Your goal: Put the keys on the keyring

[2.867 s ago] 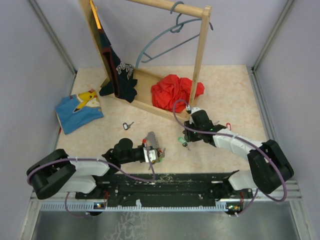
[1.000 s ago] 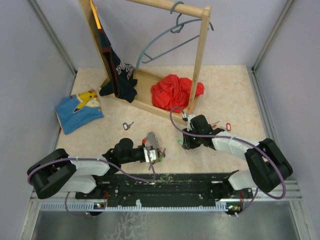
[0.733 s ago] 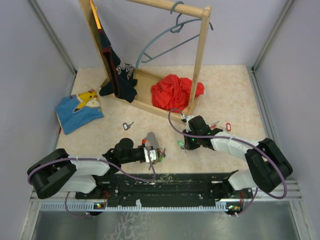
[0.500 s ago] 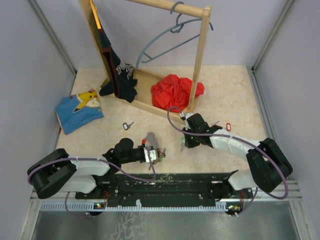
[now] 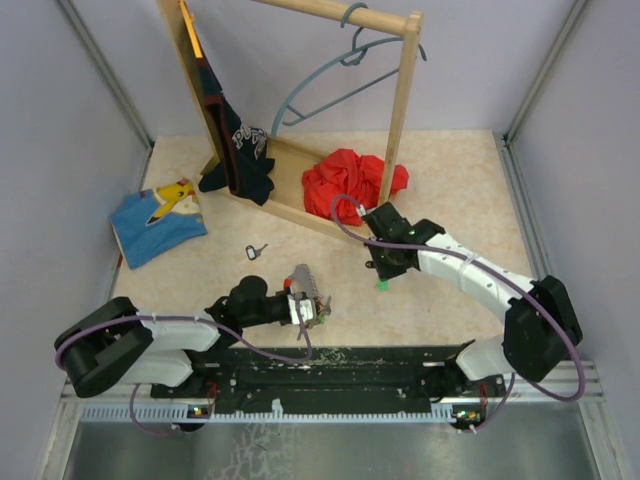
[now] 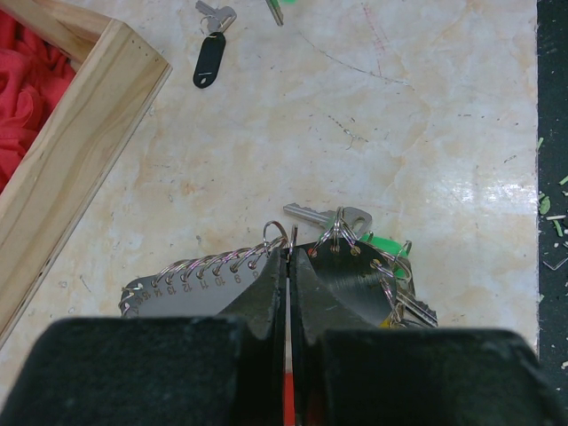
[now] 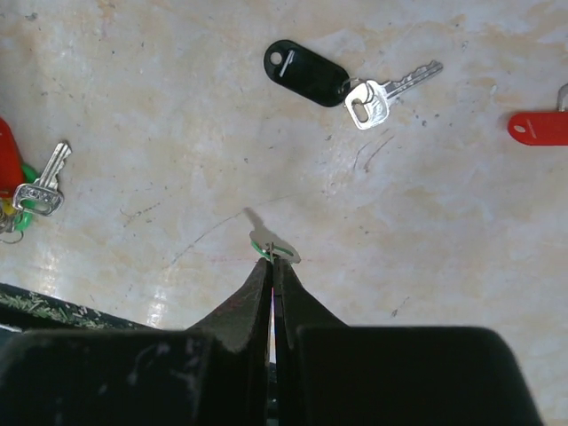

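Observation:
My left gripper (image 6: 290, 253) is shut on the keyring (image 6: 191, 288), a silver numbered plate edged with wire rings; a silver key (image 6: 325, 215) and a green tab (image 6: 391, 245) hang on it. In the top view this gripper (image 5: 318, 308) rests low near the table's front edge with the keyring (image 5: 306, 284). My right gripper (image 7: 272, 259) is shut on a green-headed key (image 7: 272, 248), seen end-on above the table. From above, that gripper (image 5: 382, 278) hangs right of the keyring with the green key (image 5: 381, 286) at its tip. A black-tagged key (image 7: 306, 71) lies loose.
A red tag (image 7: 538, 127) lies on the table at the right. The black-tagged key (image 5: 256, 251) lies left of centre. A wooden clothes rack (image 5: 290, 205) with a red cloth (image 5: 350, 180) stands behind, its base edge (image 6: 80, 151) close to the right gripper. A blue shirt (image 5: 158, 220) lies far left.
My right gripper has shut on the green key, lifted it off the table and moved slightly right. The left gripper and keyring have not moved.

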{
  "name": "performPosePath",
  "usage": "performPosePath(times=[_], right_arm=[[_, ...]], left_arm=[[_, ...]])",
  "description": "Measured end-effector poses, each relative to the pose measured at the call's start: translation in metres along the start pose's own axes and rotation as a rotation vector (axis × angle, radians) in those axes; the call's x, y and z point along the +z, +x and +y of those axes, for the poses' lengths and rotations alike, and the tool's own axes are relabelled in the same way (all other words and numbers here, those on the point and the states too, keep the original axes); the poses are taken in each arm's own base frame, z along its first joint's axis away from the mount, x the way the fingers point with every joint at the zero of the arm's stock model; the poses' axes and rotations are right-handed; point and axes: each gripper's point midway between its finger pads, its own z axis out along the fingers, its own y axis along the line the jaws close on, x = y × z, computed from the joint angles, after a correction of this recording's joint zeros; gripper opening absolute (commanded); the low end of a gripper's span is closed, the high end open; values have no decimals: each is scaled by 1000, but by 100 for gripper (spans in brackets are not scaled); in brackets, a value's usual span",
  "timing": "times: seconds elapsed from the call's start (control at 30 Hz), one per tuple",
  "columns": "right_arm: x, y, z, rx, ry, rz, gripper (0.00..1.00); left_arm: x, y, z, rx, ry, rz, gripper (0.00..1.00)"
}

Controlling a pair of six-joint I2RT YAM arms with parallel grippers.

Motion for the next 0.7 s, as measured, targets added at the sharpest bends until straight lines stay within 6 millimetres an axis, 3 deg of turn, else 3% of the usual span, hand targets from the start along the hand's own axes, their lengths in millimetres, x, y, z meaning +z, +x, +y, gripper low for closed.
performPosePath(times=[0.13, 0.37, 0.7], right_arm=[[-2, 2, -7, -34, 51, 60, 0], [21, 28, -6, -183, 104, 277, 0], [69, -2, 29, -348, 83, 345, 3]], left_arm=[[0, 0, 0, -2, 0, 0, 0], [0, 0, 0, -2, 0, 0, 0], [0, 0, 0, -2, 0, 0, 0]])
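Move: The right hand already holds the green-tagged key. The keyring's ring that it is being brought to lies about 17 cm to its left, 5 cm back and some 3 cm lower. On the table, 8 cm below it, the black-tagged key lies 5 cm ahead and 1 cm left, with the wooden box corner 8 cm ahead and 3 cm left. The same ring sits pinched right at the left hand's fingertips. Downward, about 6 cm in all, the right hand dips first with a small swing back and to its right, then reverses and sweeps some 5 cm left and a little forward, towards the keyring. Its wrist turns about 15 degrees counter-clockwise and brings the fingers closer to straight down, still shut on the green-tagged key; the left hand holds the ring still. ##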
